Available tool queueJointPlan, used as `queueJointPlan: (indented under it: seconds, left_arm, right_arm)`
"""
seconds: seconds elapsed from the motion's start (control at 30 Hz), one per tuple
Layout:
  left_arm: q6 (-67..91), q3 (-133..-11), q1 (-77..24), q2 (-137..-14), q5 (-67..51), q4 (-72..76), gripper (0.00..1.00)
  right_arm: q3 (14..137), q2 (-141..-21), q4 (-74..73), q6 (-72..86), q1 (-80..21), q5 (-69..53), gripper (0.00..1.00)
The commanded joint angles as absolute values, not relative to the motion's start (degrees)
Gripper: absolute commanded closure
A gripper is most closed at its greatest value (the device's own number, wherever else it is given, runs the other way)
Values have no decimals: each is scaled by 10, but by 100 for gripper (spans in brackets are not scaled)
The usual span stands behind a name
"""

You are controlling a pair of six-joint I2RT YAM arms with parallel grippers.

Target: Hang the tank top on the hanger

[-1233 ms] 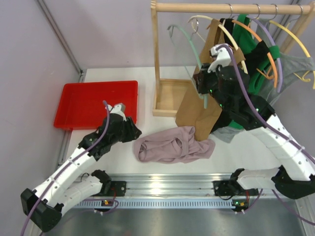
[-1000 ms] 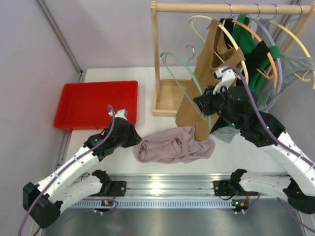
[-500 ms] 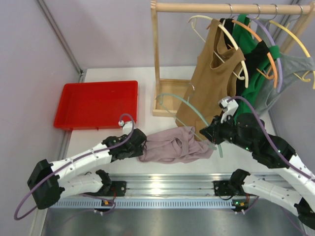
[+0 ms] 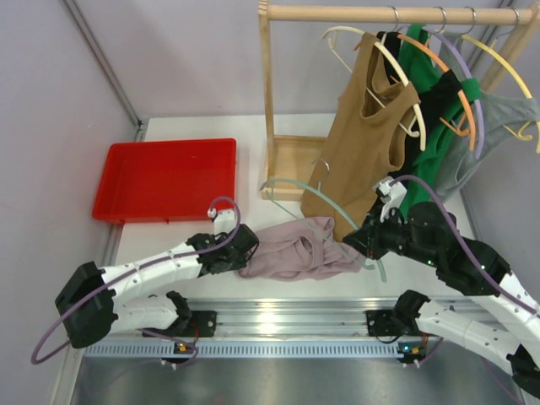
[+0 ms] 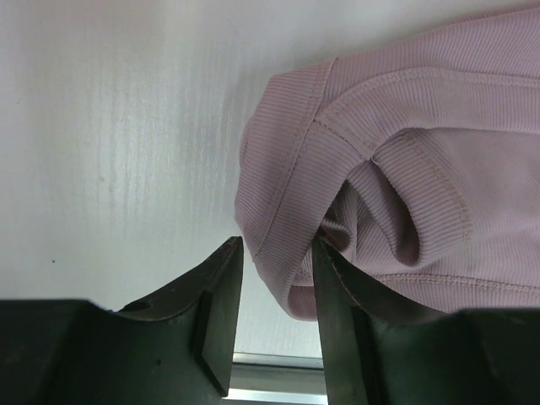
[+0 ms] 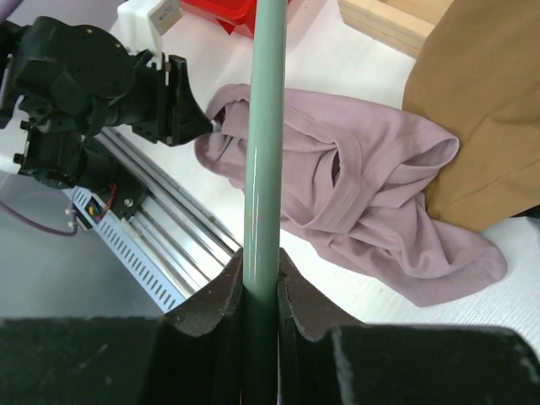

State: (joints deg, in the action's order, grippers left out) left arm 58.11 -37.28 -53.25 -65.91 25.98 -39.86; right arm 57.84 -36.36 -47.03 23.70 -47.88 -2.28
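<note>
The pale mauve tank top (image 4: pixel 299 250) lies crumpled on the white table in front of the rack. My left gripper (image 4: pixel 240 252) is at its left edge, jaws open, with a ribbed hem of the tank top (image 5: pixel 287 211) between the fingers (image 5: pixel 221 312). My right gripper (image 4: pixel 368 234) is shut on the mint-green hanger (image 4: pixel 325 204), held well above the tank top's right part, its silver hook toward the rack. In the right wrist view the hanger (image 6: pixel 263 143) runs straight up from the jaws over the tank top (image 6: pixel 371 194).
A wooden rack (image 4: pixel 278 101) at the back carries a tan-brown top (image 4: pixel 363 143), green and grey garments and cream, orange and purple hangers. A red tray (image 4: pixel 164 179) sits at the left. A metal rail (image 4: pixel 278 325) runs along the near edge.
My right arm has brought the hanger down from the rack to well above the tank top. My left gripper has come down at the tank top's left edge.
</note>
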Motion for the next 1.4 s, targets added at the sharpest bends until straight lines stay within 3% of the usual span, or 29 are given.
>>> queueJointPlan:
  seconds: [0.0,0.2,0.43,0.97,1.37]
  left_arm:
    - [573,-382,-535,-669,288,-372,56]
    - [582,-374,-534,-679,309,-352,60]
    - [588,-382,-534,-689,326,-360,99]
    - [562,-447,-523,-630,328,-404,100]
    - [540,-472,-519,-619,308,-410,100]
  right_arm:
    - [592,-351,-447,245,-486,-47,100]
    - [585,-352,-453,249,-486,-56,100]
    - [587,-348,-468,243,-486,-78,100]
    - [556,-312,-516,238,-486,-217,100]
    - [516,-307,-503,238,-486,-211,100]
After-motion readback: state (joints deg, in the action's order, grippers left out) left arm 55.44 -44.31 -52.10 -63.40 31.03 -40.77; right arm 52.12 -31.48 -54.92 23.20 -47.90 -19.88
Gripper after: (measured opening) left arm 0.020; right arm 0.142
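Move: Under the left hand's open fingers lies the left end of the tank top, about 1 cm ahead and 1 cm below; the garment's middle is some 13 cm to the right and 5 cm ahead. The hanger's free left end hangs roughly 14 cm ahead, 4 cm right and 12 cm above; the red tray is about 24 cm ahead and 18 cm left. From the right hand, holding the hanger, the tank top's left end lies some 20 cm left, 4 cm ahead and 23 cm below. Easing forward a little, the left fingers close on the top layer at the tank top's left end, then lift it about 5 cm while edging forward and tilting up slightly. The right hand keeps its grip on the hanger and draws it back about 7 cm, then also down 4 cm, turning some 15 degrees counter-clockwise and tipping down, so its free end swings back and down towards the pinched edge. ##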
